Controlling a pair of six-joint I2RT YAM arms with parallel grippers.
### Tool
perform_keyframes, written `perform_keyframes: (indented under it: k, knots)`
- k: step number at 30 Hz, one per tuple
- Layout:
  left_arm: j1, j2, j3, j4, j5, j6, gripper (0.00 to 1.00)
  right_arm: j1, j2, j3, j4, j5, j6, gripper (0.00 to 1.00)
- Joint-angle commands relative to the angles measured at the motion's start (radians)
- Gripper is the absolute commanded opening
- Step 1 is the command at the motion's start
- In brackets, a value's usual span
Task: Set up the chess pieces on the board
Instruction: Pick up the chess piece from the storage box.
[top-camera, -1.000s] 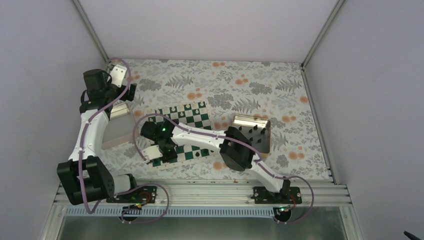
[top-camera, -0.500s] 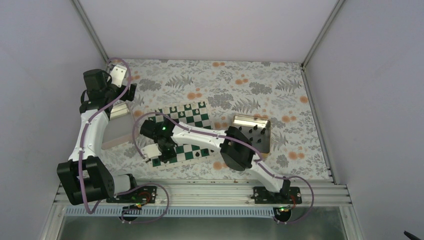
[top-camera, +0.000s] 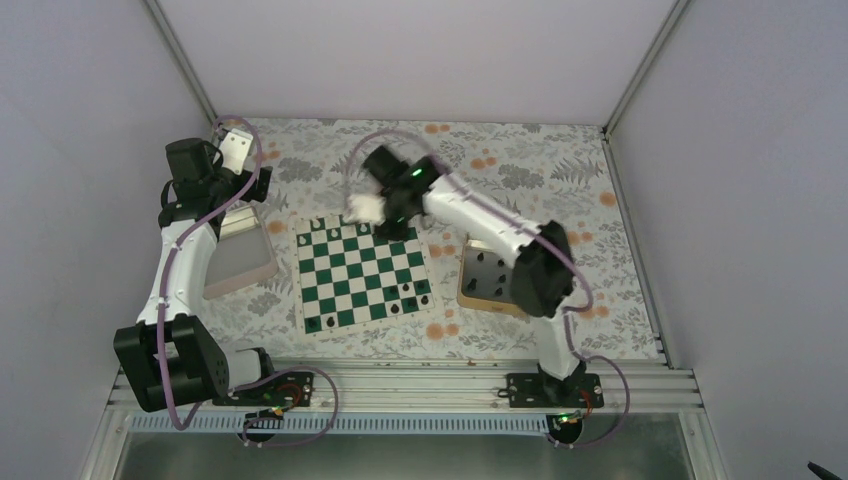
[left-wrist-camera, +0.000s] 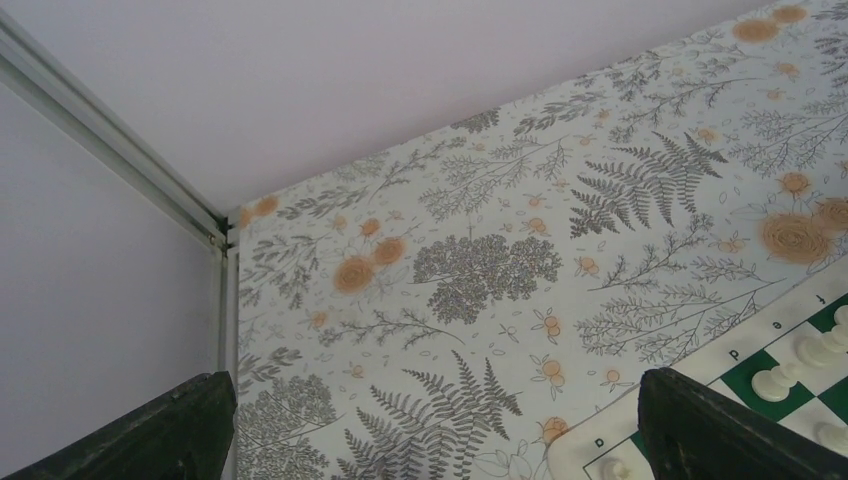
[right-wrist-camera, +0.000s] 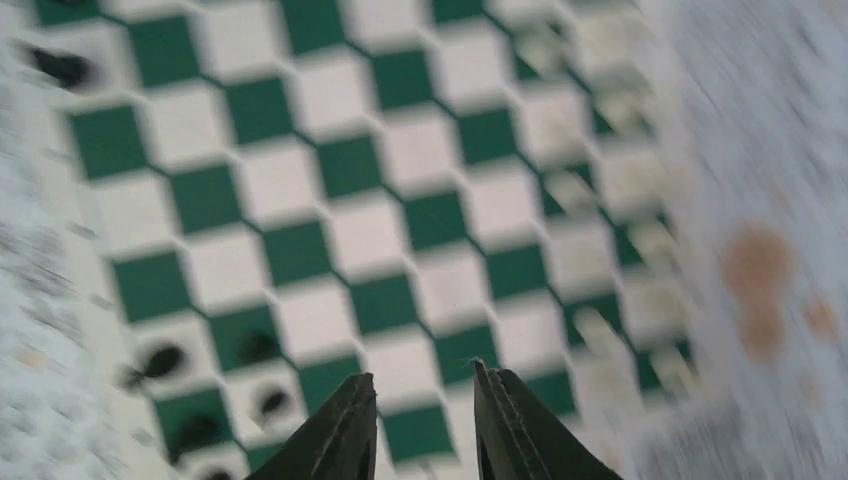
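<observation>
The green-and-white board (top-camera: 360, 270) lies mid-table. Several black chess pieces (top-camera: 410, 303) stand along its near edge, with two at the near-left corner (top-camera: 323, 323). More black pieces sit in the gold tray (top-camera: 478, 292) to the right. My right gripper (top-camera: 390, 228) hangs over the board's far edge. In the blurred right wrist view it (right-wrist-camera: 420, 385) is open and empty above the squares, with black pieces (right-wrist-camera: 260, 345) to its left. My left gripper (top-camera: 262, 185) is held off the board's far-left corner. Its fingers (left-wrist-camera: 435, 380) are wide open on nothing.
White figures (top-camera: 340, 222) line the board's far rows and also show as figures (left-wrist-camera: 800, 365) in the left wrist view. A pinkish-rimmed tray (top-camera: 240, 262) lies left of the board, under the left arm. The right arm's elbow (top-camera: 540, 280) covers part of the gold tray. Walls close in the table on three sides.
My right gripper opened at the board's near-left corner, then swung up and away to the far edge. The board is now mostly uncovered. The left arm has not moved.
</observation>
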Motion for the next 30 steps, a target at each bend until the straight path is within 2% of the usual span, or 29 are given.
perform_keyframes:
  k: [1, 5, 12, 18, 24, 30]
  knots:
    - [0.005, -0.017, -0.008, 0.005, -0.004, 0.014, 1.00, -0.250, -0.112, -0.137, 0.008, 0.047, 0.051, 0.28]
    - [0.005, -0.013, -0.011, 0.009, -0.007, 0.015, 1.00, -0.419, -0.199, -0.276, 0.024, 0.060, 0.040, 0.28]
    - [0.004, -0.001, -0.008, 0.008, -0.018, 0.015, 1.00, -0.548, -0.309, -0.519, 0.068, 0.110, 0.047, 0.27]
    - [0.005, 0.005, -0.005, 0.005, -0.022, 0.017, 1.00, -0.695, -0.371, -0.594, 0.037, 0.090, 0.045, 0.26]
    - [0.005, 0.010, -0.007, 0.006, -0.020, 0.018, 1.00, -0.764, -0.463, -0.680, 0.030, 0.099, 0.012, 0.26]
    - [0.005, 0.014, -0.007, 0.007, -0.014, 0.019, 1.00, -0.814, -0.483, -0.734, 0.027, 0.110, -0.017, 0.26]
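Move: The right hand, empty and high over the far right of the board, goes for the tall black chess piece in the storage box's far right part, about 35 cm to its right, level with it fore and aft and some 11 cm below. The wide piece stands about 3 cm left of that tall piece and 2 cm farther out; a black pawn stands 2 cm left of it and 4 cm nearer the base. From the left hand, the tall piece lies roughly 60 cm right, 13 cm back and 22 cm below. The right hand swings fast from above the board to the storage box, some 35 cm to the right in all, arcing about 11 cm forward first and then drawing back around 6 cm while it sinks a net 4 cm. On the way the wrist turns clockwise by nearly 50 degrees and the fingers keep their narrow gap, touching nothing as the hand slows over the box's far right edge, above and just beyond the tall black piece. ##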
